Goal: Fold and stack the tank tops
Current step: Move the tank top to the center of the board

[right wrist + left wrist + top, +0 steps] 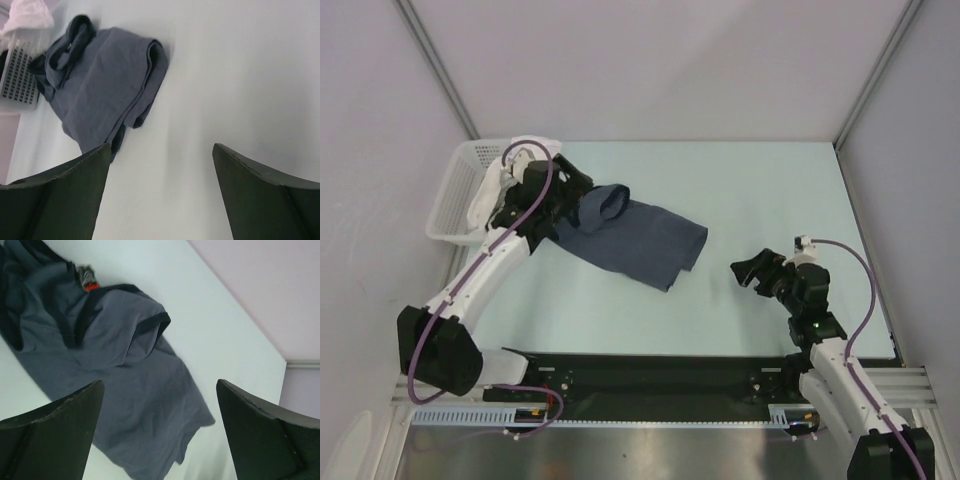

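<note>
The slate-blue tank top [640, 238] lies crumpled on the pale table, left of centre. It also shows in the left wrist view [115, 375] with a red-grey neck label [87, 280], and in the right wrist view [105, 80]. My left gripper [570, 200] is open and empty, held above the top's left end by the straps. My right gripper [752, 270] is open and empty over bare table to the right of the top. The black tank top is not in view.
A white lattice basket [455, 195] stands at the table's far left, partly behind my left arm, with something white in it [27, 15]. The enclosure walls close the table at back and sides. A black rail [650, 375] runs along the near edge.
</note>
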`<state>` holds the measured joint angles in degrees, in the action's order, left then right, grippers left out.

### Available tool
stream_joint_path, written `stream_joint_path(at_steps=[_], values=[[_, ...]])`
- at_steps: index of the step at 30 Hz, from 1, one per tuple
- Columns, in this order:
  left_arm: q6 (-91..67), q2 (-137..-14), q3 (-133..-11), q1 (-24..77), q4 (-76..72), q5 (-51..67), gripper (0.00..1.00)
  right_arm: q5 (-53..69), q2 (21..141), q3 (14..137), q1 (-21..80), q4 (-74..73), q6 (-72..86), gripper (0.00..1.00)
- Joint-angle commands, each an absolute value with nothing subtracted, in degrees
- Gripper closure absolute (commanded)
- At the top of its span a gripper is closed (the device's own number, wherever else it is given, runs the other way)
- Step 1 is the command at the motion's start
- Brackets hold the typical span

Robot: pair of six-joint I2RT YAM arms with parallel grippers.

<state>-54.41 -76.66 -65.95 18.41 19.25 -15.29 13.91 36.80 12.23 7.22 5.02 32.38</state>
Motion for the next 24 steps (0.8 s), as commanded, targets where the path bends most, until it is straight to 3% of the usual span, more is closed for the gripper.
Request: stream_joint_path(at_steps=[1, 10, 17, 20, 24], values=[[-50.8, -66.7, -61.8, 18.7, 13.1, -11.5, 0.00, 15.3, 41.5, 13.7, 10.2, 9.2, 30.3, 0.13], [-40.6, -56.1, -56.1, 19.1, 15.5, -5.6, 0.00, 10.7, 57.6, 24.8, 15.6, 6.3, 28.7, 0.27], [-38.4, -52.0, -41.0, 20.6, 5.7, 2.8, 0.00, 4.7, 70.9, 38.9, 15.7, 3.3, 29.4, 0.28], [-37.1, -52.2, -37.6, 21.2, 4.6, 2.7, 0.00, 6.7, 80.4, 45.1, 15.6, 0.4, 29.8, 0.28], [-33.1, -50.7, -34.5, 23.9, 4.2, 2.6, 0.00, 11.5, 85.2, 46.1, 18.1, 1.5, 30.3, 0.38]])
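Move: Beyond the right hand, the tank top's right corner lies about 14 cm ahead and 9 cm left; its middle is some 14 cm ahead and 29 cm left, both roughly 11 cm below. From the empty left hand, the tank top's middle is about level fore and aft, 13 cm right and 23 cm down. The basket stands some 10 cm ahead and 22 cm left of that hand, with the white cloth about 19 cm ahead and 9 cm left. Reaching for the tank top's right corner, the right hand dips and eases left, then drives forward about 12 cm, ending nearly as high as before, its tips tilted lower and its fingers partly closed. The wide-open left hand, already free of the cloth, draws back some 11 cm while rising, then sinks towards the near edge, turning clockwise about 25 degrees. No touch is seen. ##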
